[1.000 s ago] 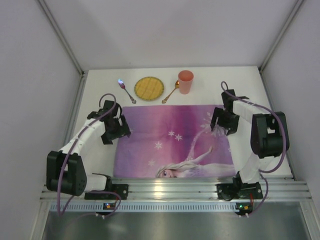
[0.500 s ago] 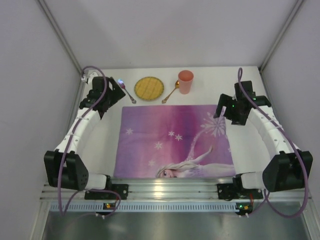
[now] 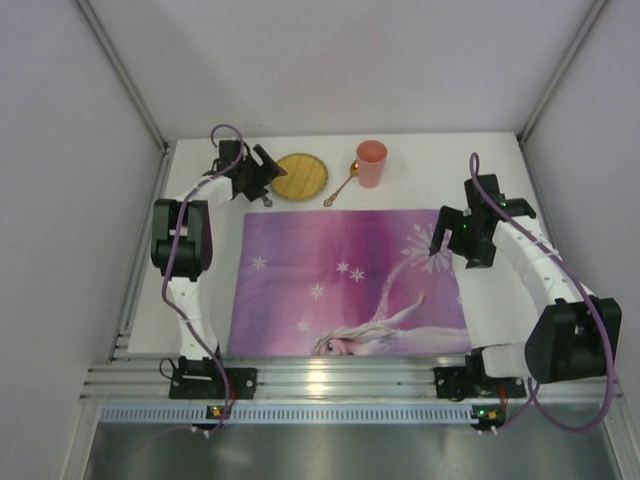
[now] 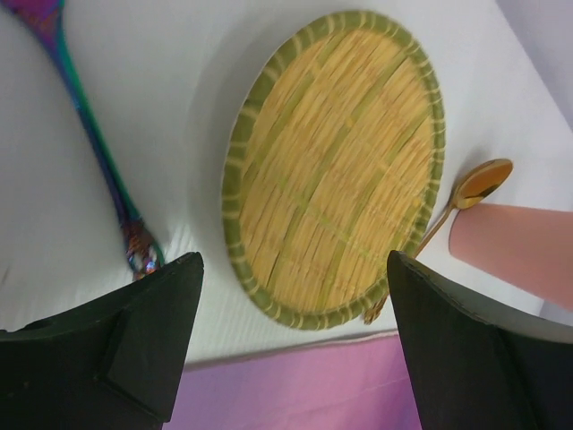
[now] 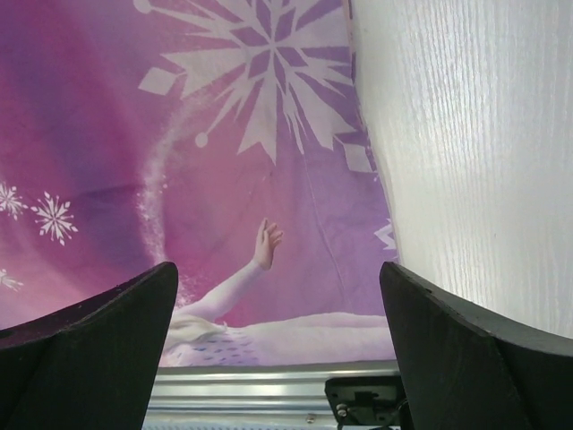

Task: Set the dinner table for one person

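The white dinner table (image 3: 450,165) carries a purple princess placemat (image 3: 340,275) in its middle. Behind the mat lie a woven yellow-green plate (image 3: 299,176), a gold spoon (image 3: 342,185) and a pink cup (image 3: 371,163). My left gripper (image 3: 260,180) hovers open at the plate's left edge, over an iridescent spoon (image 4: 89,125). In the left wrist view the plate (image 4: 336,161) fills the space ahead of the wide open left gripper (image 4: 294,269). My right gripper (image 3: 458,248) hangs open and empty above the mat's right edge (image 5: 358,179).
A silver rail (image 3: 350,378) runs along the table's near edge, with both arm bases bolted on it. Grey walls close in the left, right and far sides. Bare white tabletop (image 5: 474,134) lies to the right of the mat.
The left arm swung from the mat's left edge to the far left corner and then right to the plate. The right arm rose, then drew slightly nearer. The right gripper opened wider.
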Robot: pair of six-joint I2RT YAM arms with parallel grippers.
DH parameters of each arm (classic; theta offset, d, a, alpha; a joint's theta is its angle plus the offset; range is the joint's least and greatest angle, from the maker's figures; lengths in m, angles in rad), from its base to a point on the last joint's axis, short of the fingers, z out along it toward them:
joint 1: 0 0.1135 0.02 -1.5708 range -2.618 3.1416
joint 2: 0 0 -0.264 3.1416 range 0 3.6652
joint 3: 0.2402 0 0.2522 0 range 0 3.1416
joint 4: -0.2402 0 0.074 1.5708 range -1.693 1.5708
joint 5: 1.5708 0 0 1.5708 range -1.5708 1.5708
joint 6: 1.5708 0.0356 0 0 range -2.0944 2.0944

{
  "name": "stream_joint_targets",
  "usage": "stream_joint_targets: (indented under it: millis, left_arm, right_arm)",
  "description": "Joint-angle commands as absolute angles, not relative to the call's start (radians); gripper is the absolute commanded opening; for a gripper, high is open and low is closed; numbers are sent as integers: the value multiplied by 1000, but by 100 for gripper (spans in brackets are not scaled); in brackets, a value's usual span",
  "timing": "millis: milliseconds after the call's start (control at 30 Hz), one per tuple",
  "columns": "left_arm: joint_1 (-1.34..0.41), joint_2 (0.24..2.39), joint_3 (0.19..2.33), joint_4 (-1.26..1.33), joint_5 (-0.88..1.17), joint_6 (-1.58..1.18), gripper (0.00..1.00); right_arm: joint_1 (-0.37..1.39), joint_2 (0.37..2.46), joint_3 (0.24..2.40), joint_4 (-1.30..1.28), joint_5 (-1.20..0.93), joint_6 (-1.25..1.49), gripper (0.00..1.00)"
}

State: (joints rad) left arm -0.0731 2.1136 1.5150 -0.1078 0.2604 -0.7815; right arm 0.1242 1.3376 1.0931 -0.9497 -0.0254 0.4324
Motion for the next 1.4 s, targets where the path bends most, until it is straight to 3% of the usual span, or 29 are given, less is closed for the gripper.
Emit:
stream_joint_targets:
  millis: [0, 200, 433, 733, 867, 1033, 1367]
  left_arm:
    - [-66, 2149, 1638, 8, 334, -801, 88]
    - [-66, 2290, 1716, 3, 380, -801, 82]
    - [-64, 2298, 1690, -31, 304, -792, 75]
    - [-89, 2445, 1784, 41, 451, -862, 63]
    - [-100, 2467, 1783, 70, 454, -910, 48]
    - [-98, 2480, 1804, 98, 465, -942, 0]
    - [-63, 2393, 1764, 303, 574, -1100, 0]
  right_arm:
    - [129, 1331, 1089, -962, -5, 454, 95]
    - [127, 1364, 1089, -963, 20, 491, 95]
    - [127, 1388, 1095, -963, 25, 522, 95]
    - [127, 1428, 1104, -957, 23, 525, 94]
    - [127, 1433, 1108, -957, 29, 515, 94]
    - [127, 1431, 1092, -956, 29, 500, 94]
    - [127, 1367, 1071, -953, 18, 466, 94]
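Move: The plate's middle lies some 7 cm ahead of the open left hand, 7 cm to its right and 5 cm below, with the left rim close by. The fork is about 4 cm ahead and 5 cm left of the hand, the spoon roughly 3 cm ahead and 21 cm right, and the pink cup 6 cm ahead and 29 cm right. From the right hand, the plate lies about 30 cm ahead, 42 cm left and 10 cm below. The left fingers shut on the plate's left rim and pinch it, after the hand goes forward about 6 cm, sinks, and then works rightward about 6 cm against the plate while closing. Its left side rolls down some 20 degrees, and with the rim gripped the hand begins to rise slightly. The open right hand sinks about 3 cm beside the cloth's right edge. ##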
